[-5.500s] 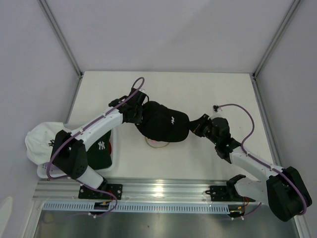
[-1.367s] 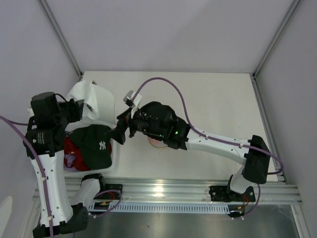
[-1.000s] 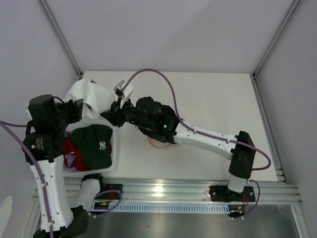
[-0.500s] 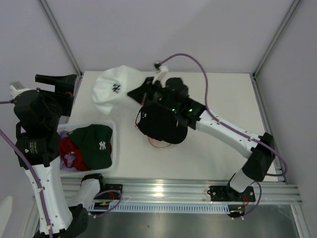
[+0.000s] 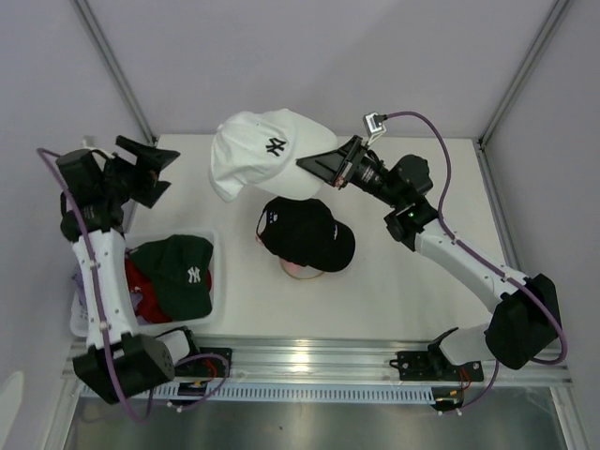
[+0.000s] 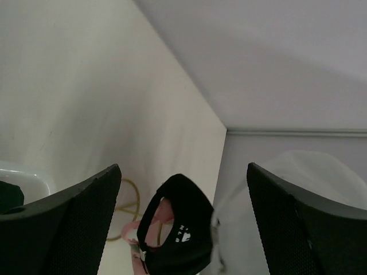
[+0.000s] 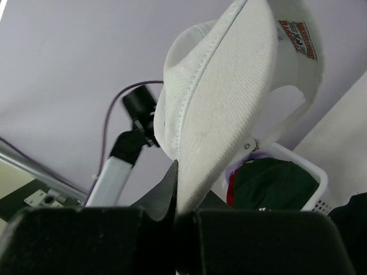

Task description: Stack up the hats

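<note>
My right gripper (image 5: 317, 167) is shut on the brim of the white hat (image 5: 265, 153) and holds it in the air behind the black hat (image 5: 307, 232). In the right wrist view the white brim (image 7: 229, 103) is clamped edge-on between the jaws of the right gripper (image 7: 179, 186). The black hat sits on a pink hat (image 5: 298, 271) at mid-table. My left gripper (image 5: 153, 170) is open and empty, raised at the far left. Between its spread fingers (image 6: 71, 220) the left wrist view shows the black hat (image 6: 183, 229) far below. A dark green hat (image 5: 185, 273) and a red hat (image 5: 141, 281) lie in the basket.
The white mesh basket (image 5: 214, 246) stands at the near left, under the left arm. A gold wire ring (image 6: 131, 197) lies on the table beneath the stacked hats. Grey walls and frame posts close in the back and both sides.
The white hat passed from my left gripper to my right one. The left jaws opened and the arm drew back left. The right arm carried the hat up and to the right.
</note>
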You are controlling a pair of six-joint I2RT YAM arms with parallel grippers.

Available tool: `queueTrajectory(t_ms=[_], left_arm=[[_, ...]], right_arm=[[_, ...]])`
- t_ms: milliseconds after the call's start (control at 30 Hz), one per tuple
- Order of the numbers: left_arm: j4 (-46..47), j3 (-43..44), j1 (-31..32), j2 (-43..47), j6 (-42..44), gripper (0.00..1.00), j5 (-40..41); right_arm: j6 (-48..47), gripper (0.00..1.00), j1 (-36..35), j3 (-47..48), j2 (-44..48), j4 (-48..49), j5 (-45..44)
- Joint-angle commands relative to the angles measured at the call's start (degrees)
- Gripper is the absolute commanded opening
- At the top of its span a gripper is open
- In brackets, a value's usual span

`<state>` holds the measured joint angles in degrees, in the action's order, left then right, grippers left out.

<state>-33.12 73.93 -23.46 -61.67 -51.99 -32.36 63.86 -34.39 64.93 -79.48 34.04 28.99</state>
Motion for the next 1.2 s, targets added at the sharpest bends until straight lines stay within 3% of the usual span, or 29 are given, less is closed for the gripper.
queueTrajectory(t_ms=[0, 267, 467, 700, 833, 933, 967, 1033, 1167], left_arm=[[5.1, -1.9, 2.6, -3.6, 4.2, 0.92, -10.3], [11.4, -1.3, 10.1, -11.3, 3.5, 0.90, -21.7], [14.1, -2.6, 17.5, -13.6, 2.6, 0.89, -24.0], [22.2, -7.0, 19.1, -13.1, 0.0, 0.88, -30.7], [22.2, -7.3, 19.3, -12.6, 1.8, 0.86, -32.8], [18.2, -7.0, 19.7, -13.4, 4.5, 0.71, -31.4], [17.0, -6.0, 19.9, -13.7, 6.4, 0.59, -30.8], [14.9, -5.3, 20.9, -14.4, 7.7, 0.47, -29.6], [15.3, -5.5, 23.0, -15.3, 8.0, 0.42, -29.0]], right_arm=[[5.8, 0.00, 0.8, 0.2, 2.9, 10.5, 6.2], [2.8, 0.00, 0.8, 0.4, 4.2, 7.5, 9.5], [2.5, 0.00, 0.8, 0.5, 3.6, 7.2, 9.2], [2.2, 0.00, 0.7, 0.9, 3.1, 7.1, 8.8], [2.7, 0.00, 0.8, 1.3, 2.5, 7.4, 9.2], [2.8, 0.00, 0.8, 1.3, 2.3, 7.8, 9.1], [2.8, 0.00, 0.8, 1.2, 2.3, 7.9, 9.1], [2.9, 0.00, 0.7, 1.5, 2.3, 7.8, 9.2], [2.6, 0.00, 0.8, 1.3, 2.7, 6.9, 9.2]])
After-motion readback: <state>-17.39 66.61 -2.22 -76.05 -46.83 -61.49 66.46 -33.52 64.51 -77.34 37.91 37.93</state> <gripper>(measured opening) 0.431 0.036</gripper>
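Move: The white cap, held by its brim in the right gripper, lies about 22 cm to the left gripper's right, level with it in reach and some 5 cm higher. From that same gripper the stacked black cap is roughly 32 cm right, level in reach and 29 cm lower; the green cap in the tray sits 11 cm back, 2 cm left and 32 cm down. From the right gripper, the white cap's middle is about 12 cm left and 4 cm ahead, at nearly its own height. Dip the open left gripper about 6 cm, then sweep it some 16 cm right to the white cap's open back edge, turning it clockwise by nearly 50 degrees. There, slow down and close the fingers about halfway around the edge. Meanwhile draw the right gripper back 3 to 4 cm and slightly up, then hold it still, keeping its pinch on the brim. ##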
